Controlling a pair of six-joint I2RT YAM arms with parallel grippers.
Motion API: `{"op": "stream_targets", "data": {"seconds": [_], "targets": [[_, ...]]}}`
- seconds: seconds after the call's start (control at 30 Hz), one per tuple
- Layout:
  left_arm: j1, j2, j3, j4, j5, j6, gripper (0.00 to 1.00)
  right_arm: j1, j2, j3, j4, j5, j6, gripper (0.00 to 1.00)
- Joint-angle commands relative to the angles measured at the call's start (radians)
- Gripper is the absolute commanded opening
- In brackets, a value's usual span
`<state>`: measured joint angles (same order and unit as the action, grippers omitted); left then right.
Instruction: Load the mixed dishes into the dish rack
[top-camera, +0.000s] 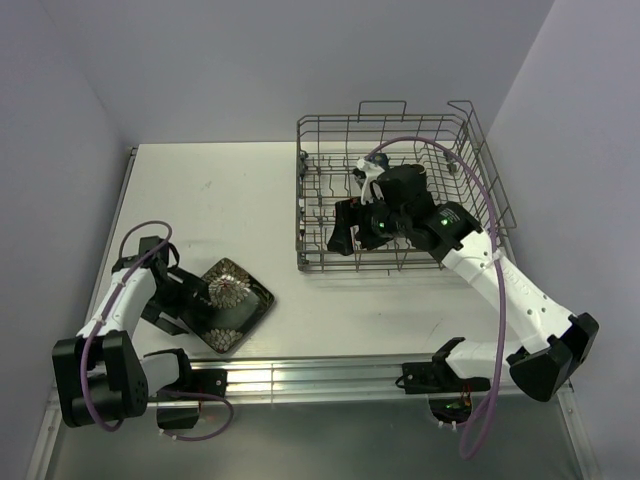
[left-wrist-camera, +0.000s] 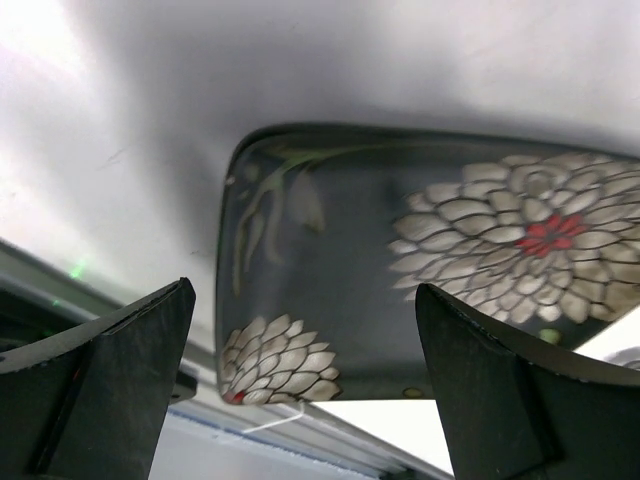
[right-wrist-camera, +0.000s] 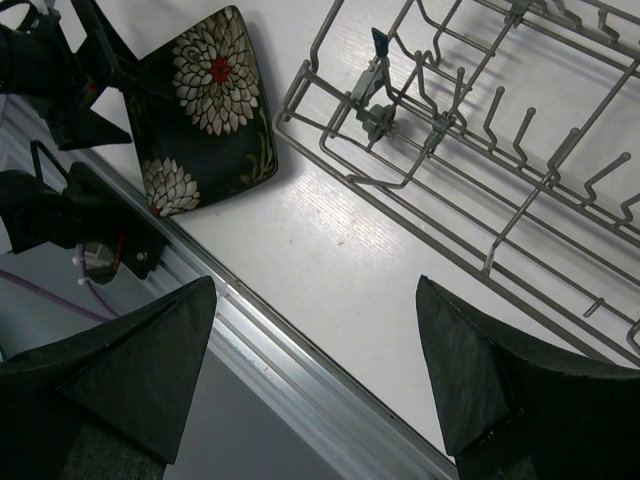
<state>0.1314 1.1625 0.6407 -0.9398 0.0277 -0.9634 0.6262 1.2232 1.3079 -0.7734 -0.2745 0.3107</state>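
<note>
The dark square plate (top-camera: 240, 305) with silvery flower pattern lies on the white table near its front left edge. It also shows in the left wrist view (left-wrist-camera: 430, 250) and the right wrist view (right-wrist-camera: 205, 110). My left gripper (top-camera: 198, 303) is open at the plate's left edge, one finger to each side of it (left-wrist-camera: 305, 385), not closed on it. The grey wire dish rack (top-camera: 480, 170) stands at the back right (right-wrist-camera: 480, 120). My right gripper (top-camera: 343, 237) hangs open and empty over the rack's near left corner (right-wrist-camera: 315, 385). No cups or bowl are in view.
A metal rail (top-camera: 320, 378) runs along the table's front edge, close to the plate. A small blue-tipped clip (right-wrist-camera: 378, 45) sits on the rack's tines. Grey walls close in the table at the left, back and right.
</note>
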Motion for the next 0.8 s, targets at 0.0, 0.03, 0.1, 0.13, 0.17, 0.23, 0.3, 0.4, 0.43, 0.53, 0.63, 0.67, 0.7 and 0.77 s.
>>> {"op": "stream_targets", "data": {"seconds": [0.0, 0.03, 0.1, 0.13, 0.17, 0.23, 0.3, 0.4, 0.43, 0.53, 0.63, 0.67, 0.7, 0.77], "targets": [[0.004, -0.01, 0.001, 0.07, -0.02, -0.027, 0.99, 0.004, -0.042, -0.013, 0.028, 0.018, -0.016, 0.88], [0.004, -0.015, -0.009, 0.105, -0.022, -0.034, 0.99, 0.004, -0.045, -0.021, 0.034, 0.015, -0.013, 0.88], [0.004, -0.012, -0.018, 0.142, -0.014, -0.043, 0.99, 0.004, -0.044, -0.027, 0.043, 0.005, -0.005, 0.88], [0.002, -0.001, -0.019, 0.16, 0.009, -0.044, 0.99, 0.004, -0.041, -0.025, 0.043, -0.002, -0.005, 0.88], [-0.003, 0.003, -0.021, 0.188, 0.014, -0.047, 0.99, 0.004, -0.039, -0.024, 0.045, -0.009, -0.004, 0.88], [-0.006, 0.012, -0.022, 0.216, 0.005, -0.047, 0.98, 0.004, -0.034, -0.016, 0.046, -0.014, -0.007, 0.88], [-0.007, 0.016, -0.027, 0.252, 0.014, -0.051, 0.97, 0.004, -0.031, -0.015, 0.048, -0.014, -0.013, 0.88], [-0.015, 0.014, -0.052, 0.327, 0.04, -0.064, 0.93, 0.004, -0.028, -0.025, 0.051, -0.022, -0.016, 0.88], [-0.018, 0.011, -0.079, 0.352, 0.046, -0.073, 0.9, 0.004, -0.03, -0.035, 0.063, -0.029, -0.013, 0.87], [-0.018, 0.009, -0.13, 0.462, 0.103, -0.087, 0.84, 0.004, -0.024, -0.07, 0.097, -0.109, 0.005, 0.87], [-0.021, -0.009, -0.177, 0.527, 0.153, -0.095, 0.79, 0.006, -0.028, -0.126, 0.161, -0.188, 0.066, 0.87], [-0.024, -0.015, -0.194, 0.539, 0.161, -0.09, 0.77, 0.004, -0.03, -0.143, 0.183, -0.212, 0.085, 0.86], [-0.027, -0.02, -0.202, 0.547, 0.166, -0.086, 0.75, 0.004, -0.034, -0.163, 0.209, -0.238, 0.118, 0.86], [-0.035, -0.04, -0.229, 0.581, 0.176, -0.074, 0.69, 0.004, -0.033, -0.216, 0.259, -0.287, 0.152, 0.85]]}}
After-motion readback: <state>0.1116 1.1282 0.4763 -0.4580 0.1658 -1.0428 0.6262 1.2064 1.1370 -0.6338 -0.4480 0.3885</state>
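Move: The left hand, open and pointing down, is over the near-left rim of the flowered plate. The plate's middle is about 5 cm ahead, 6 cm to the right and 3 cm below. The metal rail runs some 11 cm behind, and the dish rack's near-left corner is roughly 27 cm right and 15 cm ahead. From the high right hand, the plate is about 33 cm left, level fore-and-aft and 25 cm below. The left fingers come onto the plate's near-left rim, one inside and one outside, and shove it along the table. The hand travels about 7 cm forward, veering right near the end, as the fingertips swing forward some 20 degrees and the gap closes by about a quarter. The still-open right hand waits, then sinks about 3 cm while easing back and left. ##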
